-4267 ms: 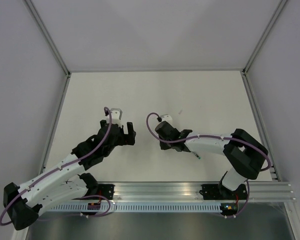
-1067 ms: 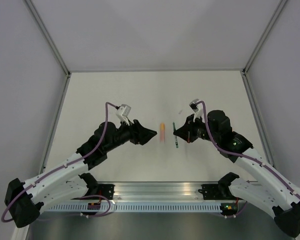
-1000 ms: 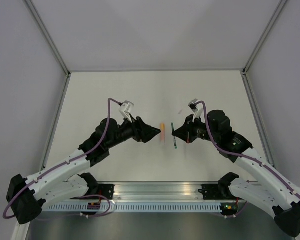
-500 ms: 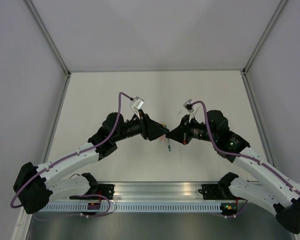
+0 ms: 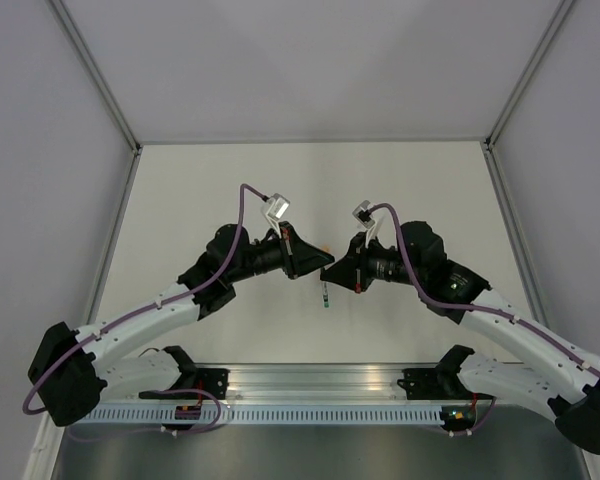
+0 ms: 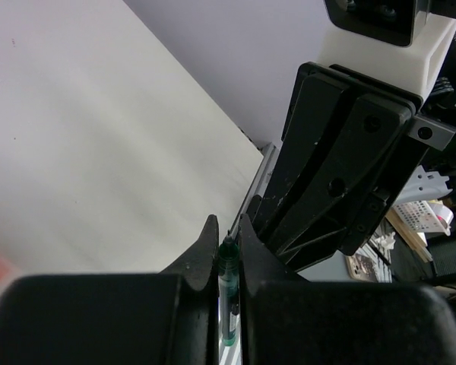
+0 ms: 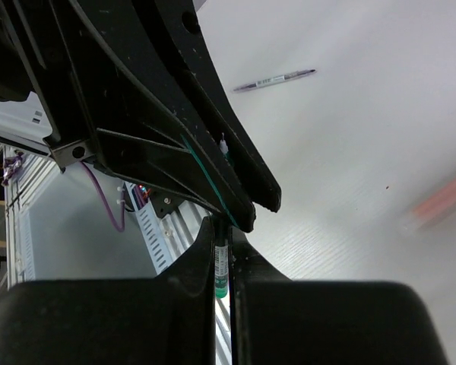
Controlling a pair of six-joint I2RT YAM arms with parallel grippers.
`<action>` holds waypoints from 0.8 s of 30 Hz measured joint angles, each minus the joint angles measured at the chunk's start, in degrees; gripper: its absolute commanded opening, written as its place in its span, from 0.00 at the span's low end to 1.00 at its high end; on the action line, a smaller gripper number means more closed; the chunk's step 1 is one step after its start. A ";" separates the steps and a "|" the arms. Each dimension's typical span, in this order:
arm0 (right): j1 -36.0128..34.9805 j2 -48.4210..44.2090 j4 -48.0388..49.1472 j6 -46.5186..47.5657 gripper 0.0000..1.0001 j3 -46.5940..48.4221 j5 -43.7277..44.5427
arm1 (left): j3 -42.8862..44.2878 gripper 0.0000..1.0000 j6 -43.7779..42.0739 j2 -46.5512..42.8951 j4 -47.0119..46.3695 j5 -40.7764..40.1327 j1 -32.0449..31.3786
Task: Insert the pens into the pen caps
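A dark green pen (image 5: pixel 326 294) hangs upright above the middle of the table where both arms meet. My left gripper (image 6: pixel 228 228) is shut on it, the pen's thin tip (image 6: pixel 228 243) poking up between the fingers. Lower on the same pen (image 7: pixel 222 262), beside its printed label, my right gripper (image 7: pixel 222 228) is also shut. From above, the left gripper (image 5: pixel 326 263) and right gripper (image 5: pixel 334 274) nearly touch. An orange-pink pen (image 7: pixel 441 199) lies blurred on the table. A pale pen with a dark end (image 7: pixel 273 79) lies farther off. No pen caps are in view.
The white table (image 5: pixel 400 180) is walled on three sides, with grey posts in its back corners. An aluminium rail (image 5: pixel 320 385) carrying the arm bases runs along the near edge. Purple cables loop over both arms.
The left arm has swung in toward the table's middle, and the right arm has risen. The left gripper, open a second ago, has closed on the green pen that the right gripper was carrying.
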State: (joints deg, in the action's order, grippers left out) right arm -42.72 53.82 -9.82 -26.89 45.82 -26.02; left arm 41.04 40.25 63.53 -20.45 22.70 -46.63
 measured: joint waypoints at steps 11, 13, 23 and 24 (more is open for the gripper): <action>-5.25 2.56 4.07 -1.33 0.45 1.31 0.57 | -0.07 0.02 0.96 -6.64 4.46 -3.15 0.15; -5.95 2.54 5.90 -1.38 0.45 1.14 0.17 | -0.07 0.02 1.05 -9.40 5.64 -4.59 0.13; -6.71 2.64 10.36 -1.90 0.42 -0.57 -0.94 | -0.07 0.02 1.79 -12.61 8.37 -7.28 0.09; -6.86 2.75 10.71 -1.95 0.41 -0.57 -0.98 | -0.07 0.02 1.95 -12.72 8.37 -7.52 0.07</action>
State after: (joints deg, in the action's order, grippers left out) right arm -49.58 56.58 0.89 -28.84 45.25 -27.00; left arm 40.97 42.19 50.81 -12.08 15.18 -46.57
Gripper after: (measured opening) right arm 0.427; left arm 0.078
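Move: The teal pen is upright between both hands, already pinched near its top by the left and right fingertips; its middle lies about 5 cm below the left hand and 3 cm below the right, roughly 1 cm back and level sideways. The pink marker lies some 19 cm ahead of the left hand, straight out and 26 cm down. The grey pen is about 13 cm ahead, 28 cm to its left and as low. Up and to its left by about 4 cm each, the left hand draws the teal pen along, fingers still shut on its upper end, and turns slightly counter-clockwise. The right hand opens nearly halfway, ending its grip, and follows some 4 cm left while easing back and up about 2 cm each, its spread fingers staying on either side of the pen, below the left fingers. ##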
